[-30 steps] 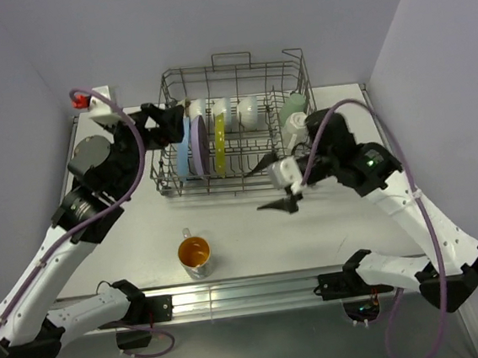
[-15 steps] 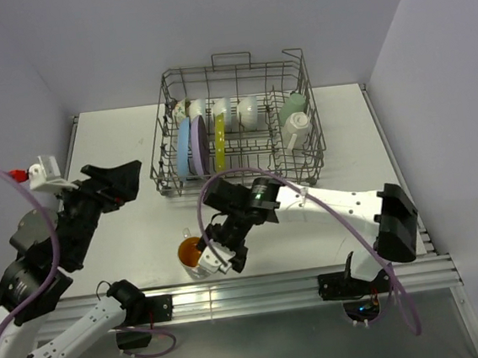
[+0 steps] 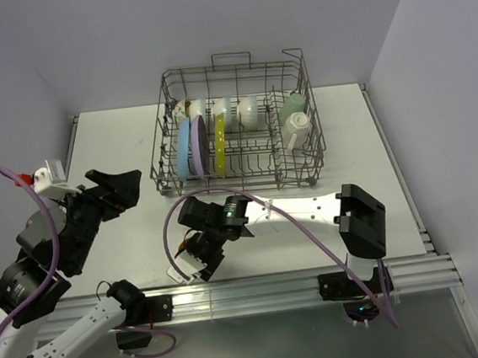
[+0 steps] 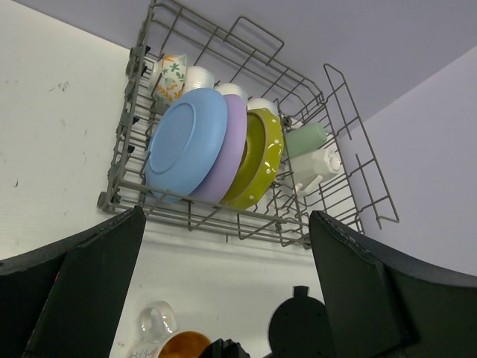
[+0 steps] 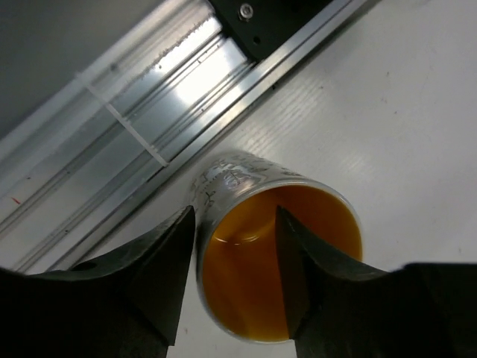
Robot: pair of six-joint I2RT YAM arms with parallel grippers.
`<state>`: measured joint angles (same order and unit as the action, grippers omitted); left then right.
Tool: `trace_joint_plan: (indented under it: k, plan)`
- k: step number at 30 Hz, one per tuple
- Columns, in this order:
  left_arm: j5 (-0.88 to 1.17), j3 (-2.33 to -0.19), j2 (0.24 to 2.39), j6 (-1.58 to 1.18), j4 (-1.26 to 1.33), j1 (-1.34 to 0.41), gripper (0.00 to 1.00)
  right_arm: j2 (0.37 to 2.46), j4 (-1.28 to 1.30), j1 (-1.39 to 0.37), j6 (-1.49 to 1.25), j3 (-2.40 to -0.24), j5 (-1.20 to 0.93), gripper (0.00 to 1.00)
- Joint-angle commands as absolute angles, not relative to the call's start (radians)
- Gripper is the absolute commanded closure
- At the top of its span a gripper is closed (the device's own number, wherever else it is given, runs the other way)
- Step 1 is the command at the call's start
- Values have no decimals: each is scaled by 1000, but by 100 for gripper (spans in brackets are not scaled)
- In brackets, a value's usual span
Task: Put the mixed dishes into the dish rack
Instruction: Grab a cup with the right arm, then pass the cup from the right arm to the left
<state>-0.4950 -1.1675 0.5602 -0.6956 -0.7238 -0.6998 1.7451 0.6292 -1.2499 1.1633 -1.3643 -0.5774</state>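
Note:
The orange-inside cup (image 5: pixel 238 291) stands upright by the table's near edge, its clear handle (image 4: pixel 153 324) showing in the left wrist view. My right gripper (image 5: pixel 232 216) straddles the cup's rim, one finger inside and one outside, jaws still apart. In the top view that gripper (image 3: pixel 198 263) hides the cup. The dish rack (image 3: pixel 232 65) holds a blue plate (image 4: pixel 186 142), a lavender plate (image 4: pixel 231 149), a yellow-green plate (image 4: pixel 261 156), white bowls (image 3: pixel 232 112), a floral bowl (image 4: pixel 171 74), a pale green cup (image 4: pixel 305 139) and a white mug (image 4: pixel 313 168). My left gripper (image 3: pixel 119 186) hangs open and empty, left of the rack.
The aluminium rail (image 5: pixel 141 127) along the table's near edge runs right beside the cup. The right arm's forearm (image 3: pixel 293 209) stretches across the table in front of the rack. Walls close in on both sides.
The right arm swung from the rack's front down to the cup at the near edge, and its jaws have narrowed around the rim. The left arm pulled back from the rack to the left.

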Motion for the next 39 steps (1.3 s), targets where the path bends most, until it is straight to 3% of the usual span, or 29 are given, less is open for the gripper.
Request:
trace_joint_plan:
  k: [1, 11, 18, 26, 30, 39]
  plan:
    - [-514, -1181, 548, -689, -710, -696, 1, 1787, 615, -1253, 1132, -1408, -517, 48]
    - [-540, -1154, 500, -706, -710, -696, 1, 1784, 623, -1270, 1091, -1350, -443, 71]
    - [-545, -1141, 500, -712, -693, -696, 1, 1781, 643, -1260, 1002, -1361, -425, 100]
    - [-485, -1048, 474, -663, -491, -696, 1, 1680, 614, -1027, 595, -1434, -809, 100]
    - [-477, -976, 468, -664, -315, -696, 1, 1553, 450, -859, 346, -1382, -1021, 100]
    - [-627, -1090, 646, -995, -225, -696, 1, 1326, -1, -718, -162, -1292, -1109, 100]
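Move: The orange-lined cup stands just under the right hand, its middle about 3 cm ahead, 2 cm left and 5 cm down, with the near-right wall between the open fingers. From the right hand, the blue plate in the rack is roughly 27 cm ahead and 1 cm left, and the yellow-green plate 27 cm ahead and 9 cm right. The cup lies some 9 cm back, 9 cm right and 31 cm below the left hand. Right fingers sink slightly, pinch the cup's wall, then swing up some 19 cm and forward, turning; left rises forward. ##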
